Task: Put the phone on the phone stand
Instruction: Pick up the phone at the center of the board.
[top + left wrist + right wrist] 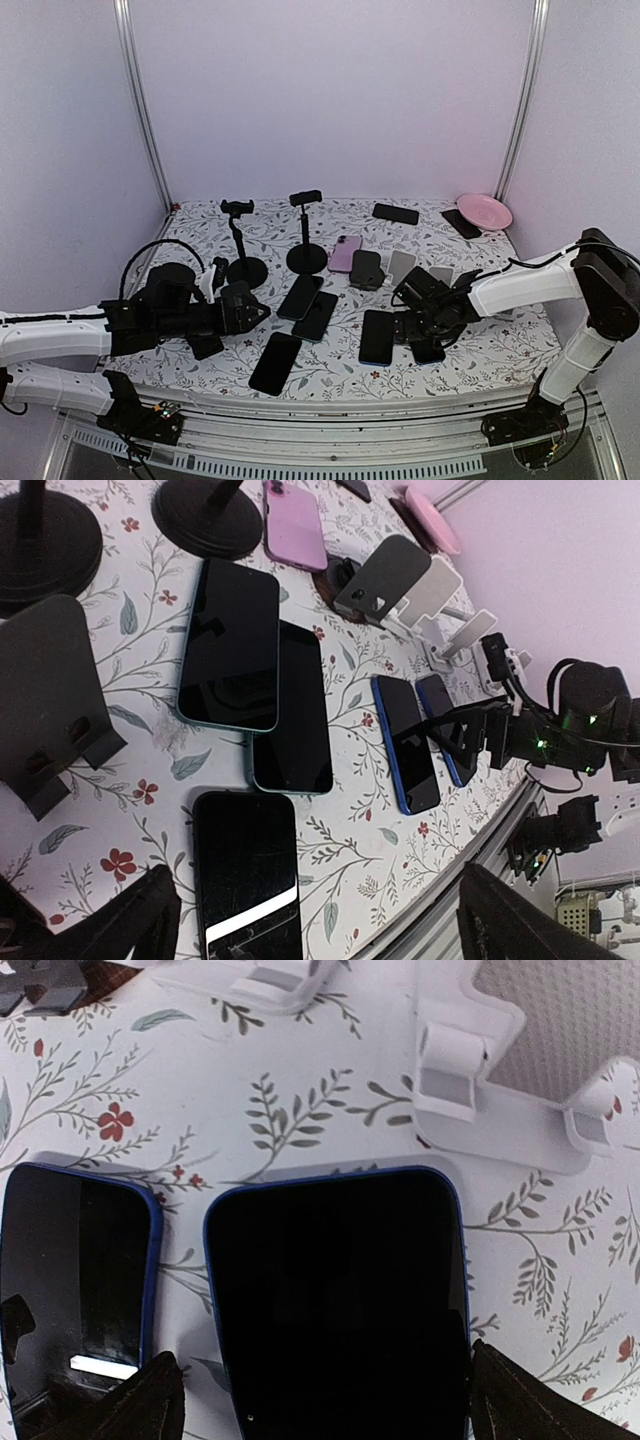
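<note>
Several phones lie face up on the floral cloth. My right gripper (pixel 424 326) (pixel 325 1412) is open over a blue-edged phone (pixel 335 1300), one finger on each side of it and the right finger against its edge. A second blue-edged phone (pixel 377 337) (pixel 75 1275) lies just left of it. A white phone stand (pixel 500 1075) sits right behind them. My left gripper (pixel 256 312) (pixel 315 930) is open above the cloth, with a black phone (pixel 245 865) (pixel 275 362) lying partly between its fingers.
Two tall clamp stands (pixel 240 243) (pixel 305 232) rise at the back, and low stands (pixel 365 269) (pixel 401 265) sit mid-table. A flat black stand (pixel 50 705) is near my left gripper. A pink phone (pixel 345 253), two dark phones (pixel 300 296) (pixel 316 316) and a pink plate (pixel 485 211) lie around.
</note>
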`<state>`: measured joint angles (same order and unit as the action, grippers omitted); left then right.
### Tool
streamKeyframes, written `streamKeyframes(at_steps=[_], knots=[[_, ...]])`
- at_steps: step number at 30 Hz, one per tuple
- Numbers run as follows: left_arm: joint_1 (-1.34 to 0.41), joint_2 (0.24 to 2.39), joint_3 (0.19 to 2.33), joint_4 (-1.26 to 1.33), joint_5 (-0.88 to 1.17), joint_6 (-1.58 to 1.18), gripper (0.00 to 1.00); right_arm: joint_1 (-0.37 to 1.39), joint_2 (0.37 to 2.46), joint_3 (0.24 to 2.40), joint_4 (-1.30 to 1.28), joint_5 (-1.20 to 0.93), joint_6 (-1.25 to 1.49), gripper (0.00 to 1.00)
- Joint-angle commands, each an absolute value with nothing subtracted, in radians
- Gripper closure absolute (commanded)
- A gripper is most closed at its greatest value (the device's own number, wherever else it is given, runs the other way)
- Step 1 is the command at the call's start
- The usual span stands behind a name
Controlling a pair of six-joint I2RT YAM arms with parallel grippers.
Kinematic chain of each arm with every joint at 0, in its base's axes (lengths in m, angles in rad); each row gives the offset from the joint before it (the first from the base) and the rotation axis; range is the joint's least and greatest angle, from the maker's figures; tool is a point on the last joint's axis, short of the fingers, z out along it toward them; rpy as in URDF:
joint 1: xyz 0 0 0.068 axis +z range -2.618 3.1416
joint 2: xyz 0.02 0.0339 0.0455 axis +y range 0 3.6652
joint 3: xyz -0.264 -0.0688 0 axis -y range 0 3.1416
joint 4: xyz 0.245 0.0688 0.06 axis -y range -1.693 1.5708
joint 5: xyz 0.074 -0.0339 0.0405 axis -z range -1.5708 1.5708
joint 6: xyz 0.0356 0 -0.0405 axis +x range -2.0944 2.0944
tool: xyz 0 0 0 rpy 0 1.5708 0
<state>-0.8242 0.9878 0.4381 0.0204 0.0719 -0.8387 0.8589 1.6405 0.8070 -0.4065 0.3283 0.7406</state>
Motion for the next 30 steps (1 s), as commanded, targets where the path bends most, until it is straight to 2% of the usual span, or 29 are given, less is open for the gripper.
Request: streamKeyframes(at_steps=[1, 8, 16, 24, 30], knots=[[-0.835, 0.98, 0.465, 0.032, 0.078, -0.832, 0.03, 0.829, 1.688, 0.805, -0.431, 0.269, 0.658, 0.01], [-0.836, 0.964, 0.465, 0.013, 0.074, -0.824, 0.03, 0.75, 1.639, 0.749, -0.363, 0.214, 0.635, 0.01], [-0.836, 0.966, 0.462, 0.023, 0.073, -0.83, 0.03, 0.753, 1.713, 0.805, -0.348, 0.17, 0.578, 0.12], [-0.834, 0.964, 0.455, 0.032, 0.077, -0.838, 0.03, 0.789, 1.668, 0.743, -0.355, 0.181, 0.641, 0.24], [-0.835, 0.966, 0.449, 0.033, 0.065, -0.846, 0.03, 0.789, 1.573, 0.693, -0.359, 0.2, 0.665, 0.46]])
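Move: The phone at the board's centre is already straddled by the wide-open right gripper, its middle about 1 cm behind the right hand point, in line with it and some 1 cm lower. A second phone lies roughly 10 cm to the left of it, level with it. The near white stand is about 12 cm ahead and 5 cm right of the right hand, the far white stand some 17 cm ahead and 5 cm left. From the left hand the centre phone is about 35 cm right, 4 cm ahead and 13 cm below. Along the centre phone's long sides the right hand slides forward about 3 cm at the same low height, towards the far end, swaying about 1 cm right and back on the way. It then draws back just over 1 cm. Meanwhile the fingers close from wide open to roughly three quarters and end against both long edges, pinching the phone across its width. ##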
